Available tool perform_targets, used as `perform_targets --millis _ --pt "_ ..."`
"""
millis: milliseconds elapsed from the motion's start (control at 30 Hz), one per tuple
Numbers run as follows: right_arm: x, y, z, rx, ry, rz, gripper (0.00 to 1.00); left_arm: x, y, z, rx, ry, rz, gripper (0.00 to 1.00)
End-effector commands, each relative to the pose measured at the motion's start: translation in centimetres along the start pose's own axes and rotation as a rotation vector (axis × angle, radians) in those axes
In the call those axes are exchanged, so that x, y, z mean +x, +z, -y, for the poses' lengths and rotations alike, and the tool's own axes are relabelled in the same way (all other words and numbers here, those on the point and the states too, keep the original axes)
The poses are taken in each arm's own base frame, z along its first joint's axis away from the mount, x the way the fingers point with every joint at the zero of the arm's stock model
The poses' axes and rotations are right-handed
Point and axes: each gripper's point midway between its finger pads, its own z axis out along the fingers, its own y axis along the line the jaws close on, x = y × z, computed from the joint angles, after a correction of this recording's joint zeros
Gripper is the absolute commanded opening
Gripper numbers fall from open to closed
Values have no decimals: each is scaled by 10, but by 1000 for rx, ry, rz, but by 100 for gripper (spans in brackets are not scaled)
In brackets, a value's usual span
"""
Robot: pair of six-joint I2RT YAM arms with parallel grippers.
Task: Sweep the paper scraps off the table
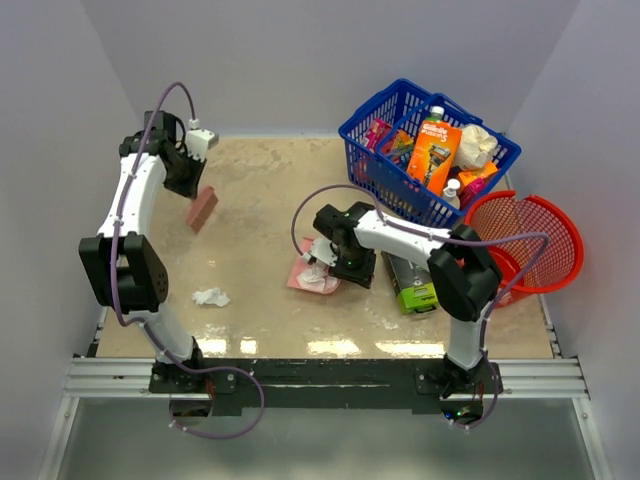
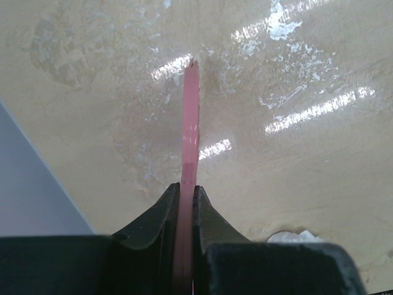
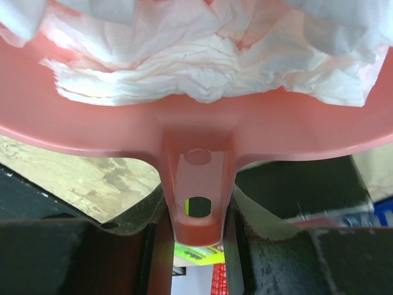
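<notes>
My right gripper (image 3: 198, 212) is shut on the handle of a pink dustpan (image 3: 196, 132). Crumpled white paper scraps (image 3: 202, 74) fill the pan. From above, the dustpan (image 1: 304, 277) lies near the middle of the table (image 1: 260, 180), with scraps (image 1: 317, 273) in it and the right gripper (image 1: 331, 267) at its right side. One loose paper scrap (image 1: 211, 297) lies on the table at the front left; it also shows in the left wrist view as a white scrap (image 2: 288, 236). My left gripper (image 2: 186, 192) is shut on a flat pink sweeper (image 2: 191, 123), seen edge-on. The sweeper (image 1: 202, 208) hangs over the table's left back part.
A blue basket (image 1: 372, 165) full of packages stands at the back right. A red mesh basket (image 1: 545, 235) sits at the right edge. A green box (image 1: 413, 287) lies just right of the right gripper. Grey walls close in the left, back and right sides.
</notes>
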Motion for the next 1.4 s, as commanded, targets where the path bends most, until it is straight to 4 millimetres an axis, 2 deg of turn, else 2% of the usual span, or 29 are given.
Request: perform_targets --millis 0,67,167,200,233,267,300,367,400,467,533,567,667,700,767,800,933,967,1000,1067,1133,1200,1333,1367 --pt "-17 -44 18 87 39 147 0 0 5 4 20 -27 20 0" --pt "-21 -57 20 90 50 187 0 2 9 11 54 -38 18 0" --pt "-34 -88 32 101 107 299 0 2 15 16 81 -73 12 0" --pt "-38 -109 48 124 153 351 0 1 16 17 87 -85 14 0" --pt "-45 -120 48 84 184 406 0 1 17 19 94 -90 13 0" --pt "-48 -127 57 90 208 427 0 1 18 21 109 -93 13 0" --pt "-49 -146 73 119 239 473 0 2 20 22 113 -95 8 0" --pt "-48 -157 87 148 260 495 0 2 23 23 123 -99 4 0" --pt "-46 -169 101 175 284 520 0 2 24 23 125 -99 5 0" --pt "-45 -184 115 205 307 551 0 -1 26 24 136 -107 8 0" --pt "-37 -194 130 232 352 563 0 -3 26 25 147 -111 14 0" --pt "-36 -209 139 260 371 596 0 -5 27 26 158 -117 21 0" --pt "-19 -226 164 311 460 624 0 -11 27 33 201 -127 41 0" --pt "-8 -237 177 349 501 640 0 -12 28 34 206 -134 46 0" --pt "2 -248 187 382 543 662 0 -18 31 40 233 -138 52 0" --pt "14 -252 196 417 575 660 0 -19 32 45 248 -134 51 0" --pt "46 -262 212 493 660 647 0 -30 32 63 317 -105 75 0" --pt "52 -263 215 504 680 646 0 -35 31 73 364 -98 88 0" --pt "66 -264 221 517 716 641 0 -37 30 77 386 -89 92 0" --pt "82 -271 224 538 753 646 0 -37 34 82 384 -70 78 0" --pt "106 -273 229 556 799 629 0 -42 39 102 388 5 68 0" --pt "133 -278 229 581 849 611 0 -45 42 110 379 56 67 0" --pt "178 -284 223 627 924 572 0 -64 47 138 398 137 99 0" --pt "187 -279 220 629 941 546 0 -67 49 143 416 136 103 0"
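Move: The right hand holds the scrap-laden dustpan low over the table. The red bin's middle is about 34 cm to its right, roughly level fore and aft and 9 cm higher. The blue basket lies some 20 cm ahead and 19 cm right, the black-green box 14 cm right and 1 cm back. From the brush-holding left hand, the last paper scrap is about 23 cm back, 4 cm right and 16 cm below; the bin is some 67 cm right, 17 cm back. Up and forward first, then swinging right over the blue basket towards the red bin, the right hand carries the gripped dustpan, rising about 27 cm while its fingertips tilt up forward and the wrist turns clockwise. The left hand keeps the brush, sinks a few centimetres, then sweeps some 13 cm right, tilting its left side down. ##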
